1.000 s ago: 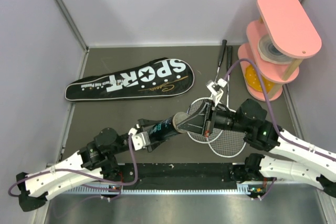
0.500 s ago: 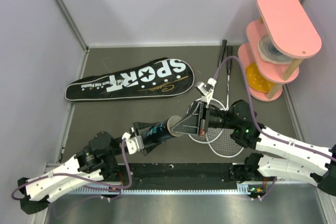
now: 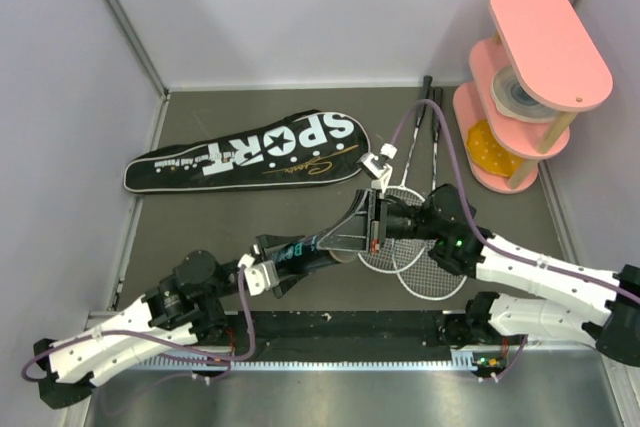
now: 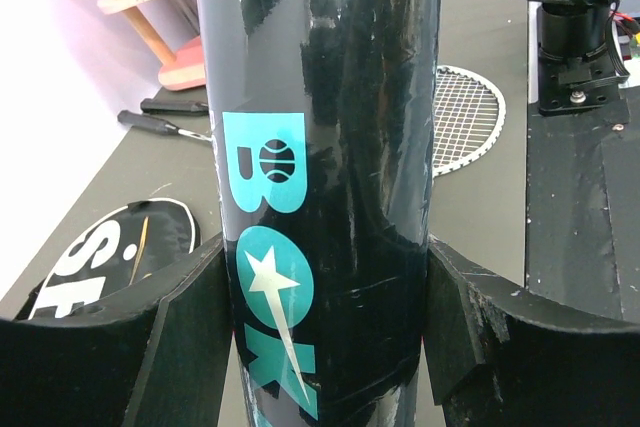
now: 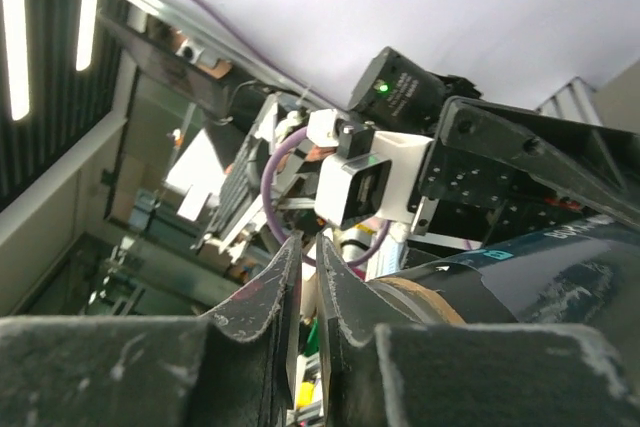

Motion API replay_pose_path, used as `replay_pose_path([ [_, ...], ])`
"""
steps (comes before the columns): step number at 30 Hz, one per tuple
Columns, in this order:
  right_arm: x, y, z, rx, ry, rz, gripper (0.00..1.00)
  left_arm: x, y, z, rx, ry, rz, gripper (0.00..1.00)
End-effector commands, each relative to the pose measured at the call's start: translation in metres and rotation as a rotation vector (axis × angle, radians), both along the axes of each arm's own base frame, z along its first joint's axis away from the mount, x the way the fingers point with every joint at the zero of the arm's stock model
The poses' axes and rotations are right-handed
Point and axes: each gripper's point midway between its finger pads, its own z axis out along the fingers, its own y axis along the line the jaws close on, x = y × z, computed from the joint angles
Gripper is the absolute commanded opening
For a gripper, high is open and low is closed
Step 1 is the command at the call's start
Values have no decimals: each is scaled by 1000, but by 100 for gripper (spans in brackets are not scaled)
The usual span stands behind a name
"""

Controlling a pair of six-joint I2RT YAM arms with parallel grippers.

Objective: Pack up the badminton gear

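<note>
My left gripper (image 3: 276, 267) (image 4: 325, 282) is shut on the long black shuttle tube (image 3: 305, 247) (image 4: 330, 97), which has teal lettering and is held off the table, pointing right. My right gripper (image 3: 372, 230) (image 5: 308, 259) sits at the tube's brown-rimmed mouth (image 5: 420, 297). Its fingers stand a thin slit apart with nothing showing between them. Two silver rackets (image 3: 425, 267) (image 4: 462, 127) lie crossed under the right arm, handles toward the back. The black "SPORT" bag (image 3: 250, 152) (image 4: 110, 247) lies flat at the back left.
A pink tiered stand (image 3: 535, 77) holding a tape roll and a yellow item fills the back right corner. Grey walls close in the left, back and right sides. A black strip (image 3: 340, 332) with both arm bases runs along the near edge.
Both arms have shifted left, carrying the tube and the right gripper with them. The right fingers have parted slightly. The left grip on the tube is unchanged.
</note>
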Motion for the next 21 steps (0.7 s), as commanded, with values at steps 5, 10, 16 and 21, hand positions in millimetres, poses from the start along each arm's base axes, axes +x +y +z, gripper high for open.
replay_pose_path([
  [5, 20, -22, -3, -80, -103, -157, 27, -13, 0, 87, -253, -137, -56, 6],
  [10, 13, -57, 54, -13, -276, -276, 51, -4, -4, 80, -222, -108, -24, 6],
  [16, 15, -108, 46, -77, -343, -470, 74, 2, -5, 77, -210, -97, 4, 6],
  [21, 17, -128, 5, -158, -336, -538, 81, 9, -7, 80, -226, -50, 39, 6],
])
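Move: My left hand grips the black tube. Its capped end is about 10 cm to that hand's right, 2 cm ahead and some 9 cm higher. My right hand's nearly shut fingers reach over that end, which is about 3 cm to their right, 2 cm back and 3 cm below. Also from my right hand, the racket heads lie some 12 cm ahead, 17 cm right and 34 cm down, and the sport bag 43 cm ahead, 28 cm left at table level. I lift my right hand free of the tube's capped end, easing off slowly, then drawing back quickly to the right, about 12 cm in all and 6 cm up. Its fingers spread wide on the way, and the hand turns some 25 degrees clockwise while rolling. My left hand keeps its grip and, once the right one backs away, comes up about 3 cm with the tube. ##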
